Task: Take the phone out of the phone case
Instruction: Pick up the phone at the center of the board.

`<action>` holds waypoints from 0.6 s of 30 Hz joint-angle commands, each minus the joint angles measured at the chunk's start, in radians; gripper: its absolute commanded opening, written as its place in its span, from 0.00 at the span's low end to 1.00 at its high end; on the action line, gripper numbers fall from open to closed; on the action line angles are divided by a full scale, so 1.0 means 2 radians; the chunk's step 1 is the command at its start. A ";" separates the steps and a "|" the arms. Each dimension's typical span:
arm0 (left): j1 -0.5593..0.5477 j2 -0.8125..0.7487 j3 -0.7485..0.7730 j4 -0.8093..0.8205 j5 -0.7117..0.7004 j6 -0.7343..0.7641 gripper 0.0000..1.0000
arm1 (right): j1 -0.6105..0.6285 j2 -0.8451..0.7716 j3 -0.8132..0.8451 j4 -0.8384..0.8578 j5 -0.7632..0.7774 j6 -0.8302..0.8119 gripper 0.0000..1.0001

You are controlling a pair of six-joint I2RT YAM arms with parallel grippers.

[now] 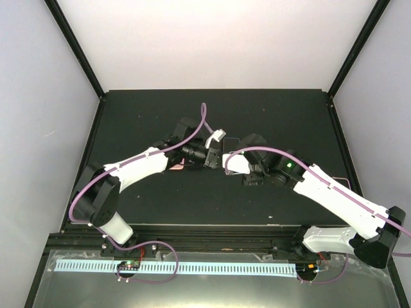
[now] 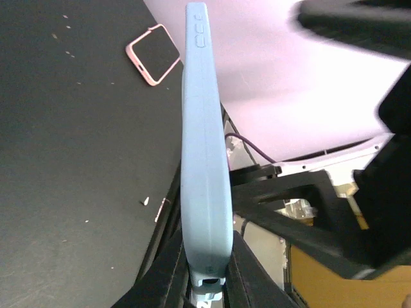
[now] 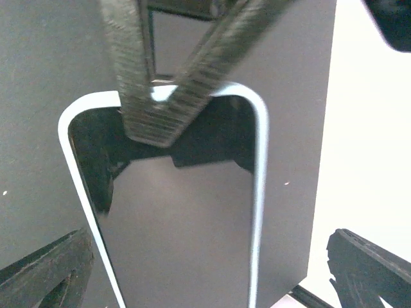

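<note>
The phone [image 3: 180, 237] shows its dark glossy screen inside a light blue phone case [image 3: 260, 192]. It is lifted off the table near the middle [image 1: 218, 137]. My left gripper [image 2: 207, 256] is shut on one end of the cased phone, which the left wrist view shows edge-on [image 2: 204, 147]. From above, the left gripper [image 1: 207, 154] meets the right gripper [image 1: 230, 162] at the phone. In the right wrist view the right gripper [image 3: 205, 276] stands open, one finger [image 3: 45, 269] on each side of the phone's free end and not touching it.
A second, pink phone case [image 2: 153, 54] lies open side up on the black table [image 1: 160, 115], showing as a pink patch under the left arm [image 1: 174, 168]. Black frame posts and white walls stand around the table.
</note>
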 commanded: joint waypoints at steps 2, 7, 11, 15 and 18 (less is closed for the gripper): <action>0.027 -0.015 0.026 0.012 0.026 0.006 0.02 | -0.014 -0.019 0.065 0.039 -0.007 0.025 1.00; 0.058 -0.026 0.029 0.026 0.035 -0.009 0.02 | -0.045 -0.037 0.105 0.075 -0.046 0.043 1.00; 0.085 -0.040 0.035 0.043 0.035 -0.024 0.02 | -0.107 -0.016 0.170 0.060 -0.118 0.096 1.00; 0.117 -0.057 0.039 0.080 0.031 -0.057 0.01 | -0.198 0.028 0.256 0.025 -0.238 0.170 1.00; 0.142 -0.073 0.044 0.113 0.025 -0.086 0.02 | -0.246 0.053 0.293 0.020 -0.320 0.223 1.00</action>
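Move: The blue-cased phone is already pinched at one end by the left fingers, its middle about 7 cm to that hand's right and 2 cm below. From the open right hand, the same middle lies some 3 cm below and 1 cm right. On the board about 20 cm below the left hand, a silver-edged phone lies 15 cm ahead and 2 cm right, a black phone 15 cm ahead and 5 cm left. Still open, the right hand rises 20 cm away; the left carries the blue-cased phone about 10 cm forward-left. ##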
